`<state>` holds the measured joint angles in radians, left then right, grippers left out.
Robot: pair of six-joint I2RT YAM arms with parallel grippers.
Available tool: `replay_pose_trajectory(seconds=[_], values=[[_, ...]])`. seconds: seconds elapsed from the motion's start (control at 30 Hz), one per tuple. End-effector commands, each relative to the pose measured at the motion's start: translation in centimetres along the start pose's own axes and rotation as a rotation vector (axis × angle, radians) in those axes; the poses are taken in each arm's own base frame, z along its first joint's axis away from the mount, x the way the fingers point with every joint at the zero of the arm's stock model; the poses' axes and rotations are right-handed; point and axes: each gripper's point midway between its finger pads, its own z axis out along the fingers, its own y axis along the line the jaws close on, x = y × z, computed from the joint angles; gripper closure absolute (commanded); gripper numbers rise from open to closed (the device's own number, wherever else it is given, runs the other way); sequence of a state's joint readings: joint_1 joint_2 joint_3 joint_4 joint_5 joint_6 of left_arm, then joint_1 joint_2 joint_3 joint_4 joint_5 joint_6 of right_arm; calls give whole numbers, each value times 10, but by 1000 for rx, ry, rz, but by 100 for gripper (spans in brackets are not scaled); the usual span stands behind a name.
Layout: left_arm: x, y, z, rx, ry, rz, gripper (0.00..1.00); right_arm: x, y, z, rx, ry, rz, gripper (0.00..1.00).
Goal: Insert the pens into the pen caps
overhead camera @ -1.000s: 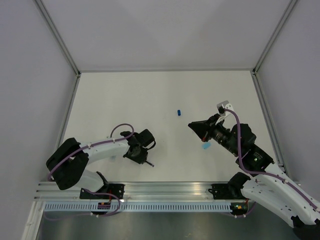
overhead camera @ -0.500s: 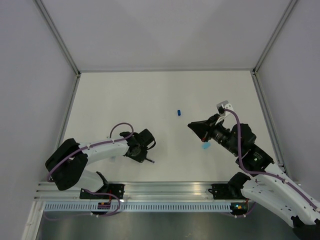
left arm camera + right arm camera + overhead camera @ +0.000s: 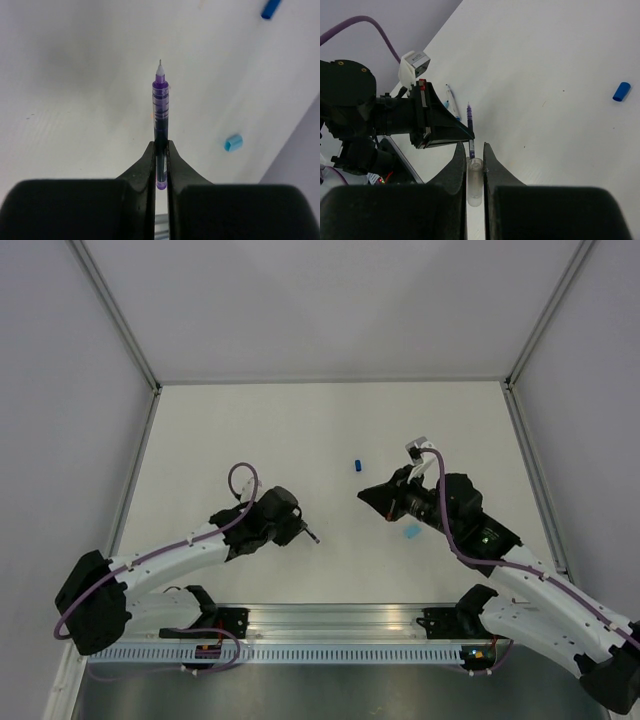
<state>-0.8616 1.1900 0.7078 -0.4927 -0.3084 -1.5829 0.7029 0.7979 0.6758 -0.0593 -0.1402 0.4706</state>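
Note:
My left gripper [image 3: 302, 530] [image 3: 160, 144] is shut on the dark pen [image 3: 160, 100], a purple-tinted barrel whose fine tip points away from the fingers. My right gripper [image 3: 366, 497] [image 3: 471, 145] is shut on a short clear cap-like tube [image 3: 475, 180], whose open end faces the dark pen [image 3: 469, 120]. A gap shows between the two grippers in the top view. The dark blue cap [image 3: 357, 464] [image 3: 621, 91] and the light blue cap [image 3: 411, 532] [image 3: 233, 143] lie loose on the table. The white pen [image 3: 450, 96] lies on the table beyond the left gripper.
The white table [image 3: 330, 420] is bounded by grey walls with metal posts at left, back and right. An aluminium rail [image 3: 330, 625] carrying both arm bases runs along the near edge. The left arm's purple cable [image 3: 240, 480] loops above its wrist.
My left arm has lifted and moved mostly toward the back, carrying the dark pen toward the centre. My right gripper has moved left toward it with the clear tube.

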Motion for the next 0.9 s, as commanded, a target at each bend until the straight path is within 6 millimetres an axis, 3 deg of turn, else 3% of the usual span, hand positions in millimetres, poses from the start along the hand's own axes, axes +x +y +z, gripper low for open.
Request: replay_pose_trajectory(seconds=[0.0, 0.1, 0.13, 0.2, 0.33, 0.57, 0.87], values=[[17, -33, -14, 273, 76, 271, 98, -22, 25, 8, -103, -43, 24, 100], [21, -53, -32, 458, 82, 364, 98, -27, 35, 13, -148, -32, 22, 100], [28, -46, -32, 492, 104, 440, 98, -31, 39, 13, -167, -37, 19, 100], [36, -57, -51, 656, 117, 500, 98, -32, 43, 15, -187, -33, 16, 100], [46, -61, -75, 842, 126, 642, 98, -41, 52, 24, -228, -39, 8, 100], [64, -63, -98, 1029, 174, 766, 98, -41, 60, 56, -282, 13, 13, 100], [75, -59, -111, 1162, 183, 848, 98, -31, 61, 71, -316, 41, 14, 100]])
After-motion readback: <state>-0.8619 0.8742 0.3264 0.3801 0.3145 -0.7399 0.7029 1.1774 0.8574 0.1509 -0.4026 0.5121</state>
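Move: The left gripper holds the pen. The clear cap it is meant for, held in the right gripper, is about 15 cm to its right, 15 cm higher and level with it front to back. On the table, some 8 cm below the left hand, a white marker lies 17 cm left and 4 cm ahead, and a dark blue cap 20 cm ahead and 14 cm right. From the right hand, the pen is about 15 cm left, level front to back and 16 cm lower. Bring the left gripper up about 8 cm while drawing it back and to the right by nearly as much, keeping the pen pinched. As it goes, turn it clockwise and tip its fingers up strongly, swinging the nib round to point forward and up at the cap. Carry the cap left about 8 cm with the right gripper, slightly forward, still gripped, to above and ahead of the pen. ##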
